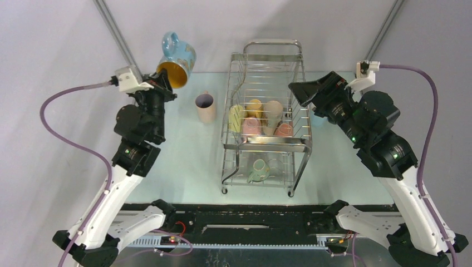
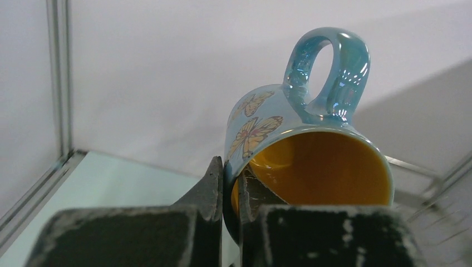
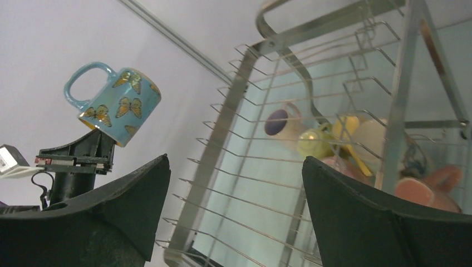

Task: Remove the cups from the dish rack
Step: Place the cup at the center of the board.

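Observation:
My left gripper (image 1: 162, 74) is shut on the rim of a light blue butterfly cup (image 1: 178, 56) with an orange inside, held high at the back left, handle up. The left wrist view shows one finger inside that blue cup (image 2: 303, 139) and one outside (image 2: 231, 189). The dish rack (image 1: 267, 61) stands in the middle; several cups lie in its upper tier, yellow (image 1: 236, 117), cream (image 1: 273, 113) and pink (image 1: 251, 127), and a pale green cup (image 1: 257, 169) sits below. My right gripper (image 1: 298, 92) is open at the rack's right side, holding nothing (image 3: 236, 167).
A cream cup (image 1: 205, 107) with a dark inside stands upright on the table left of the rack. Metal frame posts (image 1: 114, 28) rise at the back corners. The right wrist view looks through the rack's wires (image 3: 250, 167) toward the left arm.

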You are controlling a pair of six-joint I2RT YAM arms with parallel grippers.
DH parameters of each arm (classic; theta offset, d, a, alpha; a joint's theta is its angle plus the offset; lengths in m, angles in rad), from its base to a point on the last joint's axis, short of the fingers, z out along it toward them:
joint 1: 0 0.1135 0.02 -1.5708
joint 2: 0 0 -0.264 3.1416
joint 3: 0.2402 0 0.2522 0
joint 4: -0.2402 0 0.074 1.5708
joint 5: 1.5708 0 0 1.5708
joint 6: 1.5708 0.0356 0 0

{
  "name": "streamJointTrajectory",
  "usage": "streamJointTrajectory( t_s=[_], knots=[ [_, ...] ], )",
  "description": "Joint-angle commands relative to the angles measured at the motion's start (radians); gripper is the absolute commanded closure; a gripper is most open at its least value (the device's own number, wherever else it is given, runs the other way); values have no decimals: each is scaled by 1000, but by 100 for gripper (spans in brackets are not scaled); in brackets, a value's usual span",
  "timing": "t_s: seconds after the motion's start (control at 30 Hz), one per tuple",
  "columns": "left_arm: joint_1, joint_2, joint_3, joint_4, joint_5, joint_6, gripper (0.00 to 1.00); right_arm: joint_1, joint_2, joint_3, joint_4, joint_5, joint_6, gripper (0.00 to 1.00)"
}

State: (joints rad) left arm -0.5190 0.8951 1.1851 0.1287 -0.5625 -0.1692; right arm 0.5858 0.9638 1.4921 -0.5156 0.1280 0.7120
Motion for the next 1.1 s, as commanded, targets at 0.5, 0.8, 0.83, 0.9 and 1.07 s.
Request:
streamJointTrajectory(
  t_s=[0.5, 0.8, 0.83, 0.9, 1.07],
  knots=[
    [150, -76, -281, -64, -4, -250, 100, 2, -124, -99, -83, 109, -59, 5],
    [262, -21, -371, -111, 73, -349, 100, -7, -141, -130, -105, 115, -58, 4],
    [275, -7, -372, -117, 83, -358, 100, -8, -142, -132, -107, 113, -58, 4],
    [299, 24, -372, -122, 103, -371, 100, -13, -142, -135, -117, 112, -58, 4],
    [347, 124, -336, -146, 139, -376, 100, -33, -154, -145, -142, 111, -58, 4]
  ],
)
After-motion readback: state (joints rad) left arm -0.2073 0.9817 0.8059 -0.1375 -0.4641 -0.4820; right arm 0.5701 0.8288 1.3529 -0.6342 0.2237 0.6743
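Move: The left hand already holds the blue cup by its rim. The bare board it heads for, left of the peach cup, lies about 8 cm ahead, 6 cm left and some 44 cm below. The peach cup stands about 13 cm ahead, 5 cm right and 40 cm down. The dish rack is centred about 26 cm right, 2 cm back and 30 cm lower. From the right hand, that spot is roughly 46 cm left, 13 cm ahead and 41 cm down. Still pinching the blue cup's wall at the rim, the left hand brings it down about 26 cm, easing left and a little forward towards the open board left of the peach cup. Its fingers tip downward by about 35 degrees and turn slightly counter-clockwise. The empty right hand, staying open, sinks and drifts right by the rack. ##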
